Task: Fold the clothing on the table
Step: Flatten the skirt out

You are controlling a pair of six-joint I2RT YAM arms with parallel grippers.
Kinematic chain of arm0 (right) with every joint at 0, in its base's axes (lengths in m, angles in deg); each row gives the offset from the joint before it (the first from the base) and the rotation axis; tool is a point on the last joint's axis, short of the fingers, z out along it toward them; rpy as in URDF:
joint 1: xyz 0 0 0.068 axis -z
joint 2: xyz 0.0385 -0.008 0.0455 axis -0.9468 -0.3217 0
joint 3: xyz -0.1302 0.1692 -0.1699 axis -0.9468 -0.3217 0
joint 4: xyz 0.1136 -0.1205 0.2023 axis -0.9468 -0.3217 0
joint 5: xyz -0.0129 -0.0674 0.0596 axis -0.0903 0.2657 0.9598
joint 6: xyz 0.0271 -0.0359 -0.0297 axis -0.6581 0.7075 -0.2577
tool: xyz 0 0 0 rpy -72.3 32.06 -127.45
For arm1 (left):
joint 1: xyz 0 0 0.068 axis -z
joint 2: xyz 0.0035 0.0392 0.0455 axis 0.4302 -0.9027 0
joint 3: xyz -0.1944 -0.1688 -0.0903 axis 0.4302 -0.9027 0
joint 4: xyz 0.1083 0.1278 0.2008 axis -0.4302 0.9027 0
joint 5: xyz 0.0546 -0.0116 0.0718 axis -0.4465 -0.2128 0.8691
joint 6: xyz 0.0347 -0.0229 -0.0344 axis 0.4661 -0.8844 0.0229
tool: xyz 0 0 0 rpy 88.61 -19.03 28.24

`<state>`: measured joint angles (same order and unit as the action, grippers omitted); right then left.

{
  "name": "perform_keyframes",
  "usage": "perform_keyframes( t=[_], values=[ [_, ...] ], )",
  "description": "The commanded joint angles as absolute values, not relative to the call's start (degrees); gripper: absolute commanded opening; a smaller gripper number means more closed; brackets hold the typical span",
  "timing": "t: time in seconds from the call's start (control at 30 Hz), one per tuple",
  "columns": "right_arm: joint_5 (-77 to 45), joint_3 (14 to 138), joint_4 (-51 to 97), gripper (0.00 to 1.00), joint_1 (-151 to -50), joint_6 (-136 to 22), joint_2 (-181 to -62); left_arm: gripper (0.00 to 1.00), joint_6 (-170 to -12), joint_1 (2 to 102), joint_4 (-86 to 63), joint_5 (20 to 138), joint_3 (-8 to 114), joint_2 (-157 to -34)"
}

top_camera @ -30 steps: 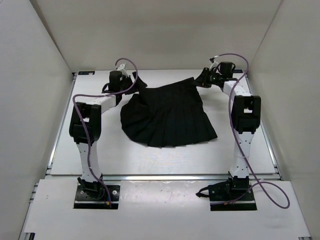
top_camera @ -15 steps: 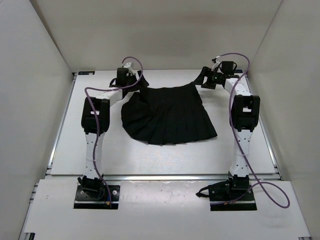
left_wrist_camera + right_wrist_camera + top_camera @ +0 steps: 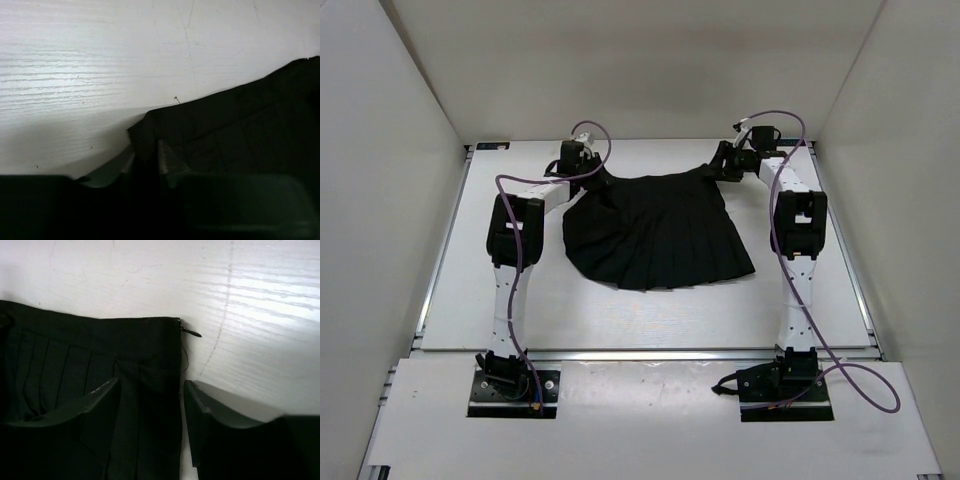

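Note:
The clothing (image 3: 655,225), a black pleated skirt, lies spread on the white table (image 3: 520,300), waistband to the far side and hem toward me. My left gripper (image 3: 597,178) is at the far left waistband corner. In the left wrist view its jaws (image 3: 146,155) stand narrow, pinching the skirt (image 3: 240,130) at that corner. My right gripper (image 3: 716,168) is at the far right waistband corner. In the right wrist view it (image 3: 151,387) is open and straddles the skirt's (image 3: 75,355) side edge, one finger over the fabric and one over bare table.
White walls enclose the table on the left, right and far sides. A small zipper pull (image 3: 191,332) sticks out at the skirt's right waistband corner. Metal rails (image 3: 440,260) run along the table's edges. Purple cables loop over both arms.
The left arm reached farther along the waistband, and its jaws closed from wide open onto the corner. The right gripper opened, let go of the fabric and settled over the right corner.

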<state>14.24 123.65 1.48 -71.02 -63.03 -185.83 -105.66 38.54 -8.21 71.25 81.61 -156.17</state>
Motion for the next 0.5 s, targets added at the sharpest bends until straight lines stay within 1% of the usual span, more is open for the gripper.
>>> perform_keyframes(
  t=[0.0,0.1,0.13,0.17,0.33,0.43,0.47],
  values=[
    [13.88,126.44,0.85,0.49,-72.46,-62.12,-186.92,0.27,-105.79,38.93,-10.11,68.8,81.21,-152.71],
    [14.58,128.37,0.94,0.11,-72.72,-62.82,-187.97,0.04,-104.56,39.36,-9.69,68.53,82.35,-151.74],
    [14.58,129.51,0.85,0.04,-72.64,-62.91,-188.32,0.01,-103.78,39.63,-9.34,68.45,83.31,-151.39],
    [15.11,129.96,0.85,0.0,-72.9,-62.74,-188.85,0.0,-103.33,39.2,-9.33,68.27,83.93,-150.87],
    [13.8,134.52,-2.48,0.0,-73.16,-60.46,-184.73,0.0,-98.42,39.19,-3.63,67.92,86.92,-146.13],
    [11.95,135.5,-6.08,0.0,-73.16,-56.69,-177.01,0.0,-94.56,39.37,-2.65,68.09,87.1,-139.8],
    [10.64,135.33,-7.05,0.0,-73.17,-55.98,-172.99,0.0,-92.54,39.54,-2.65,68.18,86.05,-135.79]
  ],
)
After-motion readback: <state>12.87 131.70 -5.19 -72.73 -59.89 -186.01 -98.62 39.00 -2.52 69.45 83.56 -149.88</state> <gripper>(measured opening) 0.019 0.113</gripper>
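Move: The waistband's left end lies at the left hand's half-closed tips, roughly 2 cm ahead and about 1 cm below. Its right end sits some 2 cm ahead, 1 cm left and 1 cm below the right hand, whose open fingers straddle the edge. The skirt's bunched left side lies about 18 cm back and 5 cm left of the left hand. The right hem corner is some 34 cm back and 8 cm right of the right hand. Both hands close, pinching the waistband's two ends, then lift them: left about 6 cm, right some 3 cm. ##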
